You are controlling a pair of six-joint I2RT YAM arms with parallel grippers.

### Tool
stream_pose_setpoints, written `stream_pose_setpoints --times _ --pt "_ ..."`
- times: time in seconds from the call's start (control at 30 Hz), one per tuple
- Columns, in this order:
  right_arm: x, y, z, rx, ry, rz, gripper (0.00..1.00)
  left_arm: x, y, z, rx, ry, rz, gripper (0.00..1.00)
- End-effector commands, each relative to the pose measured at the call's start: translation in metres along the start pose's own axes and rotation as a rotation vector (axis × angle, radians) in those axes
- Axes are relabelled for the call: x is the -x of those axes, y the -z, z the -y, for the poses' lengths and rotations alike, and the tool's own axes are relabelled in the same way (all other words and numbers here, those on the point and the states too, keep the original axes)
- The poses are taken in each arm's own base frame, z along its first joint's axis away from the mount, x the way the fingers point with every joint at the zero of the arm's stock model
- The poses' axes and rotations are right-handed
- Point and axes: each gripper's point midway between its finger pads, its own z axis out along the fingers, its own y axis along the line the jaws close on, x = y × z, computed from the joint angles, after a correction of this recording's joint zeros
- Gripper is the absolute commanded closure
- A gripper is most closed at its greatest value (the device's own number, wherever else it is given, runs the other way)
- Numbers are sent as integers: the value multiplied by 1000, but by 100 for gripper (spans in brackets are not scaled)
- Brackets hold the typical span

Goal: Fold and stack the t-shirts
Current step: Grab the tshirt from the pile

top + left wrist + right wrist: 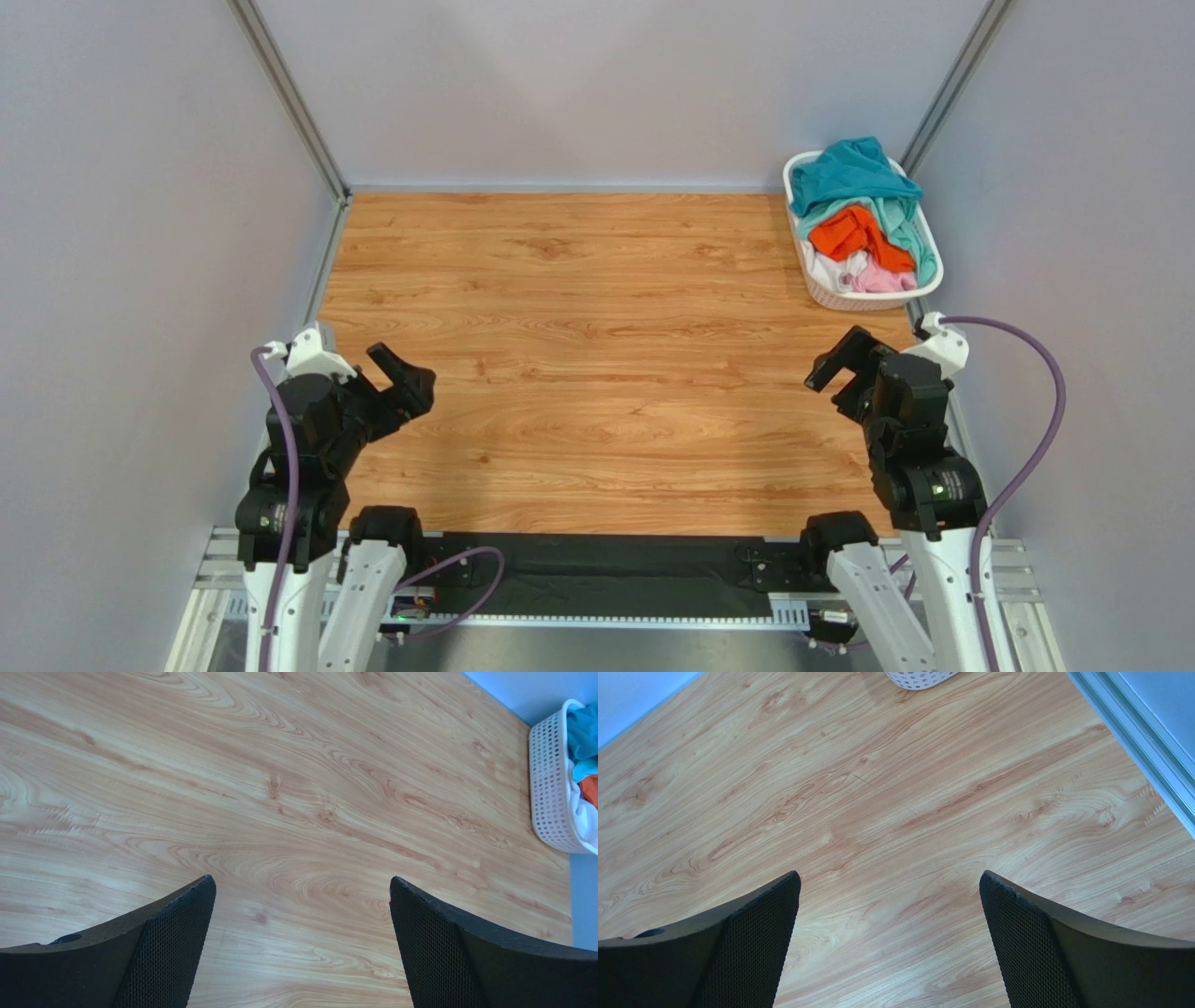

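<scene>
The t-shirts lie crumpled in a white lattice basket [819, 275] at the back right. A teal-blue shirt [850, 171] is on top, with an orange one [856, 233], a mint-green one [915, 241] and a pale pink one [881, 280] under it. My left gripper [403, 375] is open and empty over the table's near left. My right gripper [839, 361] is open and empty near the right edge, in front of the basket. In the left wrist view the basket [551, 784] shows at the far right with teal cloth [582, 731] in it.
The wooden table [603, 350] has grey walls on the left, back and right. The right wrist view shows the basket's bottom edge [917, 679] at the top and the metal wall rail [1137, 735] at the right.
</scene>
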Motion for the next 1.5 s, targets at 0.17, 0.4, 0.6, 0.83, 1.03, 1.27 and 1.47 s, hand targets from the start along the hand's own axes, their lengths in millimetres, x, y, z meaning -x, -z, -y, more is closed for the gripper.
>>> stream_pose_setpoints --times 0.17,0.4,0.6,0.83,1.03,1.27,1.47 --pt "23 6 -31 141 0 45 0 -6 -3 -2 -12 -49 -20 0" --pt "49 -18 -43 69 32 30 0 -7 -4 -2 -19 -116 -46 0" --pt "99 -48 -59 -37 43 50 0 -5 -1 6 -54 -143 -53 0" --pt "166 -128 -75 -93 20 26 0 -10 -6 3 -46 -135 -72 0" --pt "183 -233 -53 -141 -57 -47 0 -13 -8 3 -44 -134 -90 0" --pt "210 -323 -39 -142 -165 -20 0 -17 -9 6 -72 -132 -99 0" --pt "213 -380 -32 -139 -181 56 0 -20 -9 5 -73 -123 -93 0"
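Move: The blue-teal t-shirt on top of the pile in the basket lies about 41 cm ahead of my empty right hand, 12 cm to its right and some 10 cm lower. The orange shirt is some 12 cm nearer, almost in line with it. The light turquoise shirt lies about 29 cm ahead of my hand and 18 cm right, the pink cloth 21 cm ahead and 14 cm right. From my left hand the teal shirt is roughly 43 cm ahead and 70 cm right. I swing my right hand forward some 38 cm and about 14 cm to the right, fingers wide open, rising nearly 8 cm on the way in over the basket and then sinking about 9 cm towards the teal shirt. The wrist turns slightly clockwise and tips a little downward. My left hand just sinks 2 cm, open and empty. ##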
